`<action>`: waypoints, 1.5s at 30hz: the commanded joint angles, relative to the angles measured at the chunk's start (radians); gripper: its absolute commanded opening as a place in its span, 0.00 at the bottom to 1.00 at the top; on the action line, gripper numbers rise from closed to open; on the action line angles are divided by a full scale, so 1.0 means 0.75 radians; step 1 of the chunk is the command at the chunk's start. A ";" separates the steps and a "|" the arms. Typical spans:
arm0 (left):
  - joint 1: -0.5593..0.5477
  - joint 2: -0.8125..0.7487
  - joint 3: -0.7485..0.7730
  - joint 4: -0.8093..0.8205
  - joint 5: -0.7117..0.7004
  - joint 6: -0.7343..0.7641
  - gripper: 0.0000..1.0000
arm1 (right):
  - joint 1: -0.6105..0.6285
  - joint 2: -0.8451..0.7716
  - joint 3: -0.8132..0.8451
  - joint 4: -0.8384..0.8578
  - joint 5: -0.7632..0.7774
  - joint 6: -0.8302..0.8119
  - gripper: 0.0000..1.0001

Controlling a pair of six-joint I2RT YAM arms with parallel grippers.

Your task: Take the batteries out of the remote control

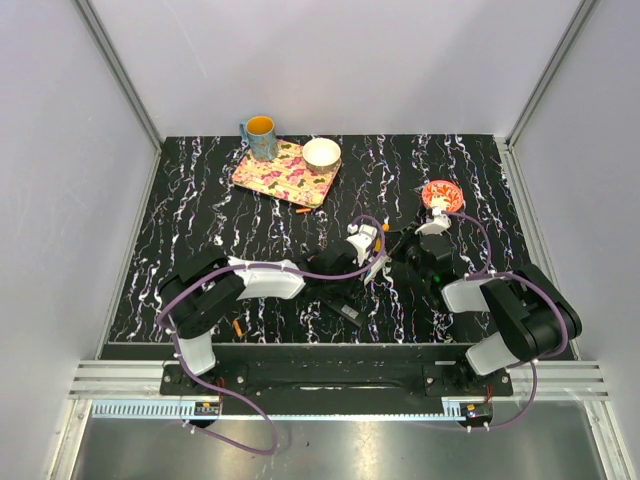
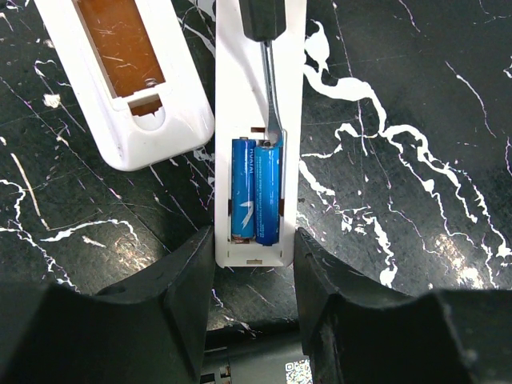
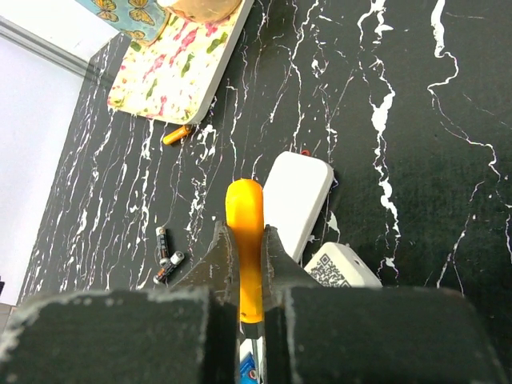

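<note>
In the left wrist view the white remote control (image 2: 256, 88) lies with its battery bay open, and two blue batteries (image 2: 256, 192) sit side by side in it. My left gripper (image 2: 254, 238) is shut on the remote's near end, one finger on each side. My right gripper (image 3: 245, 232) is shut on an orange-handled tool (image 3: 245, 204). The tool's metal tip (image 2: 272, 120) rests at the far end of the right-hand battery. In the top view both grippers, left (image 1: 375, 258) and right (image 1: 410, 252), meet at the table's middle.
A second white shell (image 2: 120, 96) with a brown inside lies left of the remote. Loose batteries lie on the table (image 3: 178, 134) (image 3: 168, 256) (image 1: 237, 327). A flat black bar (image 1: 345, 310) lies near the front. A floral tray (image 1: 285, 172), mug (image 1: 260, 137), white bowl (image 1: 322, 153) and red bowl (image 1: 441, 194) stand at the back.
</note>
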 commanded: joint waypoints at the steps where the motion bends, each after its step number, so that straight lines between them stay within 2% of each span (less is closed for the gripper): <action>1: 0.011 0.071 0.008 -0.003 0.015 -0.012 0.00 | 0.112 -0.039 -0.014 0.023 -0.184 0.176 0.00; 18: 0.023 0.078 0.006 -0.001 0.022 -0.026 0.00 | 0.118 -0.013 -0.041 0.109 -0.293 0.252 0.00; 23: 0.027 0.045 -0.018 0.009 0.011 -0.028 0.00 | 0.118 -0.061 -0.018 0.045 -0.260 0.209 0.00; 27: 0.027 -0.004 -0.037 0.021 0.015 -0.024 0.23 | 0.116 -0.125 0.031 -0.049 -0.207 0.147 0.00; 28: 0.027 -0.023 -0.043 0.028 0.015 -0.022 0.38 | 0.116 -0.139 0.053 -0.083 -0.197 0.119 0.00; 30: 0.027 -0.045 -0.051 0.034 0.009 -0.020 0.53 | 0.114 -0.170 0.072 -0.110 -0.170 0.094 0.00; 31: 0.027 -0.055 -0.049 0.034 0.003 -0.020 0.65 | 0.114 -0.178 0.088 -0.133 -0.164 0.068 0.00; 34: 0.027 -0.100 -0.053 0.034 -0.003 -0.012 0.75 | 0.091 -0.227 0.111 -0.171 -0.154 0.037 0.00; 38: 0.046 -0.162 -0.077 0.060 0.064 -0.020 0.82 | 0.024 -0.287 0.121 -0.231 -0.152 0.018 0.00; 41: 0.082 -0.162 -0.104 0.124 0.170 -0.042 0.83 | -0.023 -0.338 0.107 -0.266 -0.145 0.000 0.00; 45: 0.097 -0.119 -0.092 0.163 0.210 -0.047 0.84 | -0.058 -0.397 0.088 -0.323 -0.131 -0.033 0.00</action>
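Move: The blue battery to be prised out, the outer right one in the white remote, lies about 9 cm back, 3 cm left and 7 cm below the right hand, with the held screwdriver's tip at its far end. The left hand pinches that remote's near end; from it the battery is some 2 cm ahead and 2 right, level, with the second battery 3 ahead and 1 right. The empty white remote is 9 ahead and 1 left, the black remote 6 back and 4 left. Upward by just over 1 cm, then in a quick sweep about 5 cm left and 4 back, yawing some 10 degrees counter-clockwise, the right hand levers the battery with the screwdriver; it then rises about 6 cm, swinging back right and forward with the tip clear. The left hand keeps the remote pinched through the prying, then opens wide, lets go and lifts slightly up and left. ##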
